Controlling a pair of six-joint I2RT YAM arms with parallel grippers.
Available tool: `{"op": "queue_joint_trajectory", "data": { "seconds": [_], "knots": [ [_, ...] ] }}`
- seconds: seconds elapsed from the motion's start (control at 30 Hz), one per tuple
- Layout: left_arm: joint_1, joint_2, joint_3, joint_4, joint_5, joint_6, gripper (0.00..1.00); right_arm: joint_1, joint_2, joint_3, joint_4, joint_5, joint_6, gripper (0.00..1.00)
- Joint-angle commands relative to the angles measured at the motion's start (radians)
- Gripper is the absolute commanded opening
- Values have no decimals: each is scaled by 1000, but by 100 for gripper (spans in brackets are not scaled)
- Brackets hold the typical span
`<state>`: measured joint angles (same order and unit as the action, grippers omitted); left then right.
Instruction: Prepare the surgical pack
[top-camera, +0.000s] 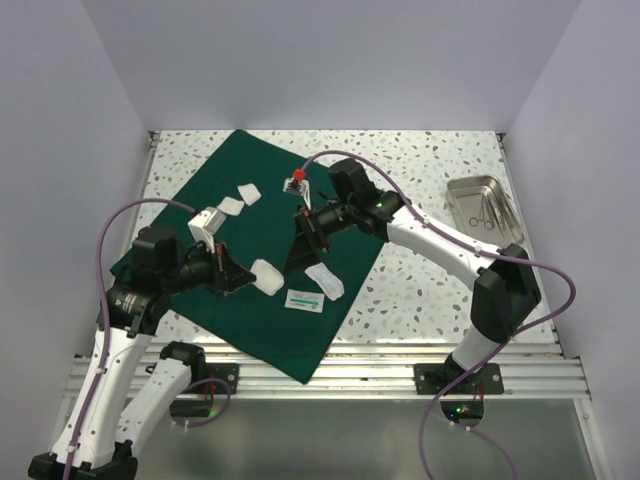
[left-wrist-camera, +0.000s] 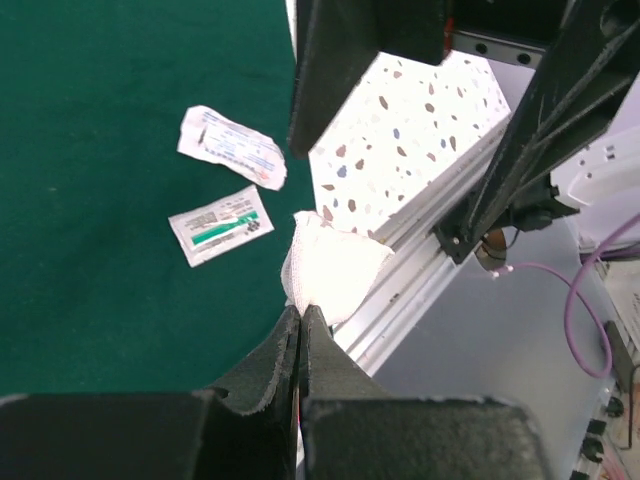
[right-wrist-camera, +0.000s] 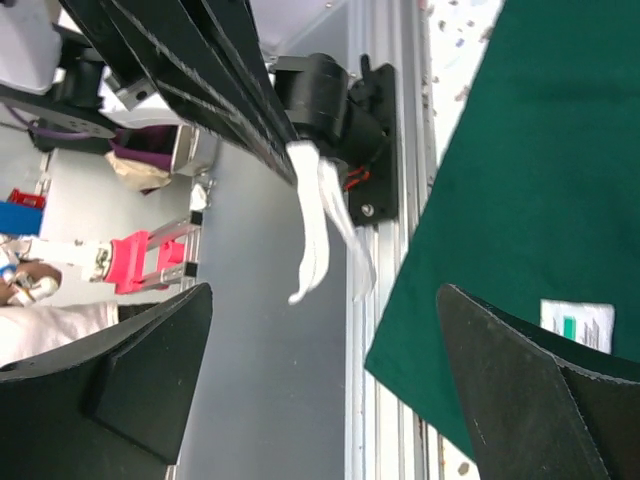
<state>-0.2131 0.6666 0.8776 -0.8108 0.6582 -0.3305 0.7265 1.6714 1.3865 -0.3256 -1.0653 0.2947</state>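
The surgical pack's dark green drape (top-camera: 262, 320) lies spread flat across the left half of the table. My left gripper (top-camera: 250, 277) is shut on a corner of a white gauze pad (top-camera: 268, 277), which is lifted over the drape. In the left wrist view the gauze (left-wrist-camera: 335, 265) sticks out past the closed fingertips (left-wrist-camera: 301, 312). My right gripper (top-camera: 302, 262) stands open just to the right of the gauze with nothing between its fingers. In the right wrist view the gauze (right-wrist-camera: 312, 225) hangs ahead of the wide-open jaws.
On the drape lie two sealed packets (top-camera: 325, 281) (top-camera: 304, 300) and two gauze squares (top-camera: 247, 192) (top-camera: 231, 205). A steel tray (top-camera: 462, 190) with scissors sits at the far right. An aluminium rail (top-camera: 380, 365) runs along the near edge.
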Motion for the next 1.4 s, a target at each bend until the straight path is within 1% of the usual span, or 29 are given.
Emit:
{"op": "queue_joint_trajectory", "data": {
  "seconds": [0.0, 0.1, 0.13, 0.2, 0.4, 0.5, 0.53, 0.63, 0.67, 0.73, 0.83, 0.87, 0.97, 1.0, 1.03, 1.07, 1.1, 1.13, 1.17, 1.23, 1.27, 1.3, 1.33, 1.37],
  "knots": [
    [-6, -24, 0, -56, 75, -21, 0, 17, 30, 63, 71, -68, 3, 98],
    [-6, -47, -2, -65, 77, -33, 0, 43, 56, 77, 68, -73, 11, 95],
    [-6, -51, -2, -67, 78, -36, 0, 69, 63, 80, 68, -68, 11, 95],
    [-6, -58, -2, -64, 75, -42, 0, 94, 79, 88, 40, -59, -3, 93],
    [-6, -56, 11, -51, 84, -62, 0, 142, 82, 48, 37, -38, -14, 88],
    [-6, -55, 17, -59, 81, -62, 0, 146, 91, 49, 56, -44, 9, 79],
    [-6, -52, 18, -63, 77, -58, 0, 151, 100, 49, 60, -48, 21, 72],
    [-5, -44, 24, -65, 67, -47, 0, 159, 108, 45, 50, -64, 20, 59],
    [-6, -39, 27, -65, 64, -45, 0, 160, 108, 40, 45, -61, 20, 52],
    [-6, -30, 31, -51, 60, -48, 0, 162, 110, 29, 34, -55, 9, 49],
    [-6, -18, 26, -15, 67, -62, 0, 165, 120, 28, 4, -47, -6, 36],
    [-6, -13, 23, -4, 75, -67, 0, 166, 122, 28, -6, -48, -9, 25],
    [-5, 7, 18, 31, 70, -70, 0, 166, 132, 35, -33, -42, -22, 3],
    [-5, 23, 18, 42, 61, -70, 5, 166, 137, 43, -46, -39, -29, 0],
    [-6, 31, 24, 48, 46, -79, 16, 166, 140, 46, -58, -26, -41, 0],
    [-5, 39, 27, 58, -7, -87, 28, 163, 142, 48, -78, -12, -46, 0],
    [-5, 66, 32, 61, -44, -93, 45, 160, 143, 46, -82, 5, -48, 0],
    [-3, 85, 49, 56, -84, -99, 52, 145, 145, 46, -78, 36, -40, 0],
    [-5, 105, 60, 42, -171, -99, 65, 133, 146, 43, -72, 54, -31, 0],
    [-5, 183, 108, 22, -251, -99, 67, 71, 139, 22, -35, 91, 29, 0],
    [-5, 224, 125, 21, -335, -108, 68, 42, 136, -1, 18, 128, 53, 0],
    [-3, 240, 153, 21, -388, -126, 70, -20, 133, -6, 35, 152, 87, 0],
    [-3, 260, 168, 15, -435, -133, 71, -56, 137, -4, 33, 186, 90, 0],
    [-3, 284, 185, -10, -515, -136, 72, -93, 142, 3, 20, 242, 95, 0]
  ]
}}
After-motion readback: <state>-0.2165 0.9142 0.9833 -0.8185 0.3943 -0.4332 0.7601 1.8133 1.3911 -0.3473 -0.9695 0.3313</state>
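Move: Between the two grippers, high over the cloth, the left hand still holds a gauze pad, whose middle lies about 1 cm ahead, 4 cm right and 2 cm below its hand point; the right hand's open fingers are roughly 4 cm ahead, 10 cm right and 1 cm higher. From the right hand the gauze is 4 cm back, 6 cm left and 3 cm lower; the green-striped packet lies 2 cm ahead, 1 cm right and 17 cm below, the white pouch 6 cm ahead, 7 cm right, equally low. Reaching back and left, then sinking, about 5 cm back in all, the right hand brings its wide fingers to the gauze and shuts them on its free end, while the left backs 2 cm and holds it out almost still. Then the left opens and draws off forward, some 8 cm, turning counter-clockwise; the right, still sinking, carries the gauze forward and slightly right, swinging clockwise. ##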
